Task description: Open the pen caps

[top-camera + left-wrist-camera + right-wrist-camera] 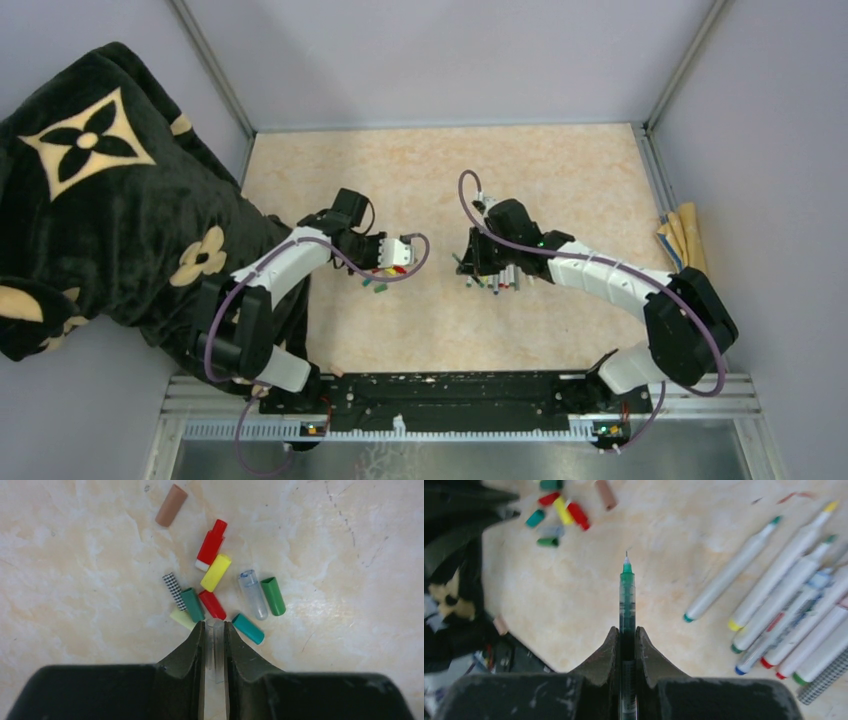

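Observation:
Under my left gripper (215,625) lie several loose pen caps: brown (171,505), red (211,545), yellow (216,573), clear (252,594), green (273,596) and teal (248,628). The left jaws are shut on a clear cap (218,630) just above that cluster. My right gripper (626,630) is shut on a green fine-tip pen (627,595), whose bare needle tip points away from the jaws. Several white-barrelled pens (784,605) lie to its right. From above, the left gripper (405,250) and right gripper (468,262) face each other at mid-table, caps (385,276) under the left, pens (497,281) under the right.
A black plush blanket (100,200) with cream flower patterns drapes over the left side and touches the left arm. A folded tan cloth lies at the table's right edge. Grey walls and metal rails enclose the table (440,170).

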Available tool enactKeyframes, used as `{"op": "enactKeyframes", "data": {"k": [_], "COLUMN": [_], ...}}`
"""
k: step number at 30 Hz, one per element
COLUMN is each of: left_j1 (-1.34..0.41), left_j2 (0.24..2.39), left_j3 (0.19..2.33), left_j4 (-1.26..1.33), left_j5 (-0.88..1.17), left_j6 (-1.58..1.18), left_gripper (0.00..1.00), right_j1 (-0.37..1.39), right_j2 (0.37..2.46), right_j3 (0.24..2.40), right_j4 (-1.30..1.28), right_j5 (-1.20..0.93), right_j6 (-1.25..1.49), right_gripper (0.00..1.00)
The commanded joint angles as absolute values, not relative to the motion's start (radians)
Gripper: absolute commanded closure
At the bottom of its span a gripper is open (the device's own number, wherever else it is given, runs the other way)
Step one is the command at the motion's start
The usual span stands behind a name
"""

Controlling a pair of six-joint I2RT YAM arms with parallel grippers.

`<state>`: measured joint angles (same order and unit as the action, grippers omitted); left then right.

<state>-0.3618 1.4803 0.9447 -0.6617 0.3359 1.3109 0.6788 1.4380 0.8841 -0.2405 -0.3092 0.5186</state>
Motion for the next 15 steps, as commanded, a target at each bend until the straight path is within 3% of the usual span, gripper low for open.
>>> {"op": "enactKeyframes", "data": {"k": [1,7,15], "left_j1": [-0.350,-0.333,-0.333], "left_j2": [1.493,1.499,1.526], "left_j3": [0.878,0.839,0.836], "left_j4": [-0.605,-0.591,-0.577], "left_j5": [0.428,0.427,0.427], "left_j6": [1.216,1.213,1.207], "left_gripper": [1.00,0.99,0.90], "right_j1": [0.722,0.802,0.825], "right_j2": [1.476,1.663,1.767], "right_j3": [0.917,1.001,1.002], "right_j4": [-0.108,-0.078,-0.040], "right_j5": [0.093,0.296,0.387], "right_j6": [0.594,0.645,0.732], "right_gripper": [1.00,1.00,1.00]}}
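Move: My right hand, holding the green pen, is taking it to the bare table left of the uncapped pens, roughly 8 cm ahead, 1 cm left and 9 cm down. The teal-tipped pen lies 8 cm ahead and 2 cm right, the yellow-tipped one 9 ahead and 4 right. My left hand, with a clear cap, goes for the teal cap, about 3 cm back, 2 right and 5 below; the blue-clear cap is 3 back, 4 right, the short red cap level and 4 right. I sweep my right hand forward about 7 cm and then mostly down about as far, swinging its fingers clockwise and rolling them, some 30 degrees in all, so that the green pen I keep pinched comes round beside the row. Meanwhile my left hand sinks 3 cm and eases 2 cm back over the teal cap, still gripping the clear cap, then stops. ##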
